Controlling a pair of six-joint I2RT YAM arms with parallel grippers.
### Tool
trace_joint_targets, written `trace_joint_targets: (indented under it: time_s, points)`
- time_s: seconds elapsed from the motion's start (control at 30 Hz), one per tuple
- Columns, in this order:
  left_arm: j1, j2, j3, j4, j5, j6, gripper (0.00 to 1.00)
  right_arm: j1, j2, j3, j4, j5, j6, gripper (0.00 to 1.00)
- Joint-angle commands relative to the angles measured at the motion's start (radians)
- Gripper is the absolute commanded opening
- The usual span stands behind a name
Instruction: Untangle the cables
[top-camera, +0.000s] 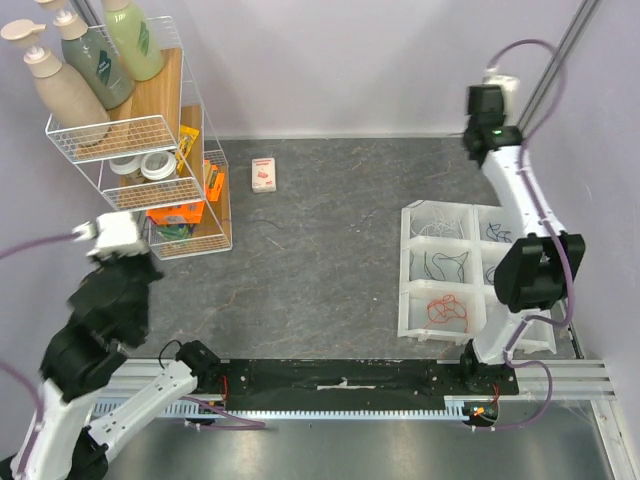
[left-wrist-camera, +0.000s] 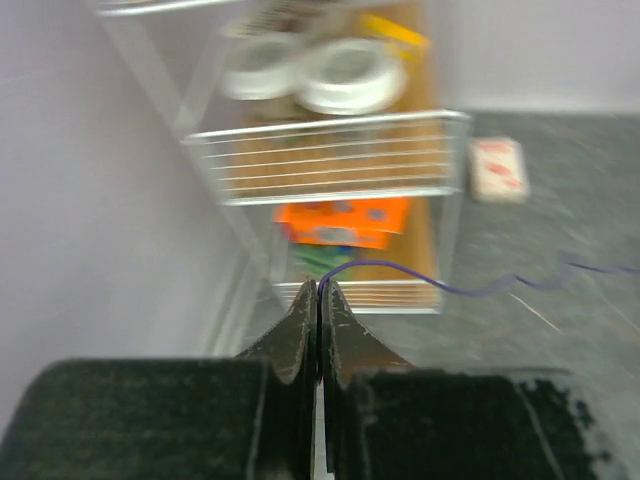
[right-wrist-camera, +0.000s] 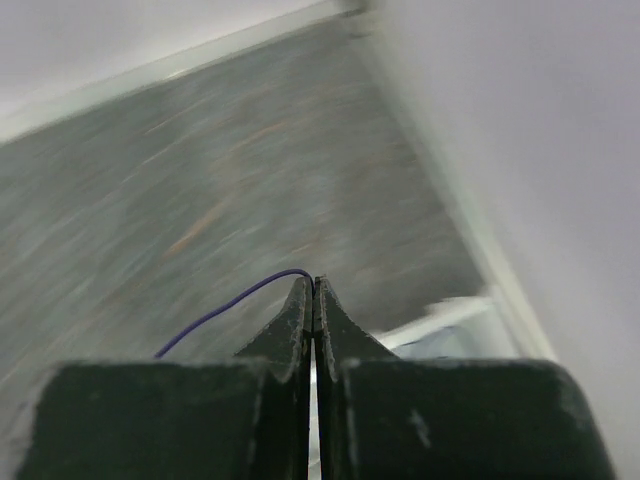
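Note:
My left gripper (left-wrist-camera: 320, 285) is shut on one end of a thin purple cable (left-wrist-camera: 480, 290), which runs off to the right above the table. My right gripper (right-wrist-camera: 314, 282) is also shut on a purple cable (right-wrist-camera: 230, 305), and that strand curves away to the lower left. From above, the left arm (top-camera: 100, 310) is raised beside the wire rack. The right arm (top-camera: 520, 200) reaches to the far right corner. The purple strand is too thin to make out there. An orange-red cable (top-camera: 448, 308), a white cable (top-camera: 445, 262) and a dark blue cable (top-camera: 497, 235) lie in separate tray compartments.
A white compartment tray (top-camera: 405, 270) sits at the right. A wire rack (top-camera: 150, 170) with pump bottles, tape rolls and orange packets stands at the far left, close to my left gripper. A small white and red box (top-camera: 263, 175) lies near the back wall.

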Motion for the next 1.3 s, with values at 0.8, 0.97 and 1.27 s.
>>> trace_joint_targets:
  time_s: [0.8,0.97,1.27]
  points:
    - [0.006,0.943,-0.036,0.256,1.208,-0.285,0.02,0.561,-0.238,-0.696,0.128,-0.928,0.031,0.00]
    - [0.044,1.006,-0.025,0.270,1.097,-0.296,0.02,0.561,-0.166,-0.656,0.122,-0.899,0.036,0.00]
    - [0.145,1.296,0.076,0.226,1.066,-0.282,0.02,0.595,0.087,-0.434,0.113,-0.986,0.060,0.01]
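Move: Each hand already pinches the thin purple cable, held out between them; it is headed for the bare table spot between the arms. That spot lies about 32 cm right, 19 cm ahead and 37 cm below the left hand; from it the bottom shelf is 25 cm ahead and 4 cm left, the card box 40 cm ahead and 13 cm right. From the right hand the spot is about 46 cm left, 15 cm back and 27 cm down; the white tray is 23 cm back, 6 cm left. Both hands bring the held cable in towards each other over the middle of the table: the left sweeps some 28 cm right and as far down, going forward too, while its fingers swing clockwise and tip steeply down. The right swings about 37 cm left and 20 cm down, drawing back past the tray before a short pause and a last dip slightly forward, turning counter-clockwise and tipping down, and both grippers stay shut on the cable. ##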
